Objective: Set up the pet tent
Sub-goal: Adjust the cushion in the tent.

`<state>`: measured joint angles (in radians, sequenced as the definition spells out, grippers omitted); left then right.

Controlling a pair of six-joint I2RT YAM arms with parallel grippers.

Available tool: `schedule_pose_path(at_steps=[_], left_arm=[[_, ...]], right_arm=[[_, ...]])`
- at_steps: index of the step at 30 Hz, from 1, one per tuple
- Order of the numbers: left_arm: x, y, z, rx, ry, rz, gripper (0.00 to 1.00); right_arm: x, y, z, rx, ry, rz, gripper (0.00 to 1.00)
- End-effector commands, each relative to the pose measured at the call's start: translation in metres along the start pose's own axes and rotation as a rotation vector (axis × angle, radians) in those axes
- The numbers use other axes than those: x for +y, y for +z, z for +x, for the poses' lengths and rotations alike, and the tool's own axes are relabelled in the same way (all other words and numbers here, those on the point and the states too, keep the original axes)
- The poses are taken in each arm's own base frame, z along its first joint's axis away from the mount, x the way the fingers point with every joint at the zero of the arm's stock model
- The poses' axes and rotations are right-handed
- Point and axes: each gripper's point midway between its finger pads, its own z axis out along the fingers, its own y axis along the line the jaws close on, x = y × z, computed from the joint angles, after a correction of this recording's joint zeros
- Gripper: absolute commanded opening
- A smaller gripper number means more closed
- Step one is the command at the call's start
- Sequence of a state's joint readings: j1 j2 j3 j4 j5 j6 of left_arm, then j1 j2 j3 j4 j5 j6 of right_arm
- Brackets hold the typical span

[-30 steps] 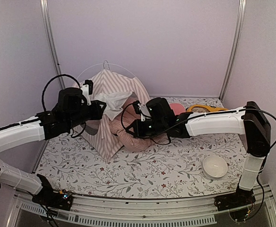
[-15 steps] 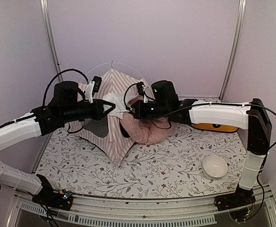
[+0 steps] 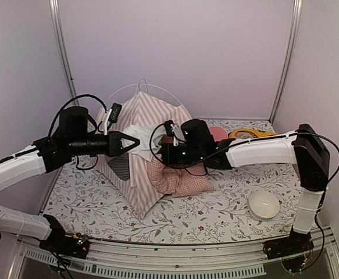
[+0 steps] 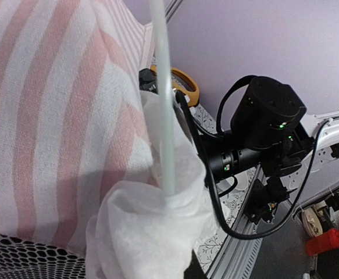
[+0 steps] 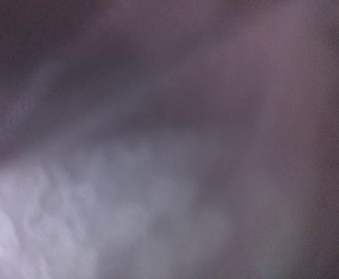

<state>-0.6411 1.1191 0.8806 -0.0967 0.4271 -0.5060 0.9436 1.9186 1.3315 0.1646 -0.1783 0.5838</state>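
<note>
The pet tent (image 3: 149, 119), pink-and-white striped, stands leaning at the back left of the mat, with thin white poles (image 3: 122, 91) arching over its peak. My left gripper (image 3: 133, 143) is shut on the bunched white sheer curtain (image 3: 143, 132) at the tent's front. In the left wrist view the curtain (image 4: 152, 232) wraps a white pole (image 4: 163, 116) beside the striped fabric (image 4: 47, 104), and hides my fingers. My right gripper (image 3: 163, 152) presses against the tent from the right, its fingertips hidden by fabric. The right wrist view is only a grey blur.
A pink checked cushion (image 3: 179, 177) lies crumpled on the floral mat (image 3: 216, 215) just below my right wrist. A white bowl (image 3: 264, 204) sits at front right. A yellow object (image 3: 253, 133) and a pink item (image 3: 218, 133) lie at the back right. Black mesh window (image 3: 120, 167) faces front left.
My right gripper rose and came back down to about the same place against the tent. The cushion fell forward onto the mat. My left gripper closed further on the curtain and the tent stands slightly taller.
</note>
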Motion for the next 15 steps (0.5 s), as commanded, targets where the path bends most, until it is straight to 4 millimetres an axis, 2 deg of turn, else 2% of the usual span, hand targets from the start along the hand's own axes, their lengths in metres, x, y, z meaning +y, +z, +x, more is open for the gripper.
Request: schedule_pose_path(at_steps=[1,4,7,10,12,14,15], left_arm=[[0.014,-0.006,0.000,-0.021,-0.081,-0.064,0.00],[0.025,-0.007,0.005,-0.026,-0.096,-0.104,0.00],[0.028,-0.009,0.008,-0.021,-0.100,-0.120,0.00],[0.026,-0.009,0.009,-0.021,-0.097,-0.104,0.00],[0.024,-0.009,0.009,-0.021,-0.095,-0.091,0.00],[0.021,-0.008,0.009,-0.017,-0.089,-0.072,0.00],[0.019,-0.008,0.009,-0.017,-0.085,-0.064,0.00]], right_arm=[[0.008,-0.031,0.002,0.009,-0.015,0.033,0.59],[0.019,-0.058,-0.005,-0.010,-0.042,0.050,0.82],[0.009,-0.084,0.002,-0.007,-0.042,0.121,0.93],[-0.013,-0.111,0.010,-0.007,-0.030,0.231,0.99],[-0.028,-0.130,0.017,-0.008,-0.015,0.295,0.99],[-0.046,-0.145,0.027,-0.012,0.015,0.343,0.99],[-0.061,-0.151,0.041,0.005,0.028,0.380,0.99]])
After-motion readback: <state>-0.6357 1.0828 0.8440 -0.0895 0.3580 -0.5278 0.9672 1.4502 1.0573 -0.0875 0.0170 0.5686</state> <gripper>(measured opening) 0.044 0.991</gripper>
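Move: The cushion sits bunched in the tent mouth with the right fingers at its raised left part; its middle lies about 7 cm to the right hand's right, 2 cm ahead and 10 cm below. The white curtain is some 2 cm ahead, 2 cm left and 8 cm above, the tent's middle about 7 cm ahead and 6 cm left at hand height. From the left hand the cushion is roughly 7 cm ahead, 11 cm right, 22 cm below. The cushion is left in the tent as the right fingers, already part-way open, spread fully and come free of the raised left part. The right hand draws out of the tent mouth from under the curtain, about 10 cm right and some 5 cm each back and up, turning slightly clockwise. The left hand, fingers shut, keeps hold of the curtain. ##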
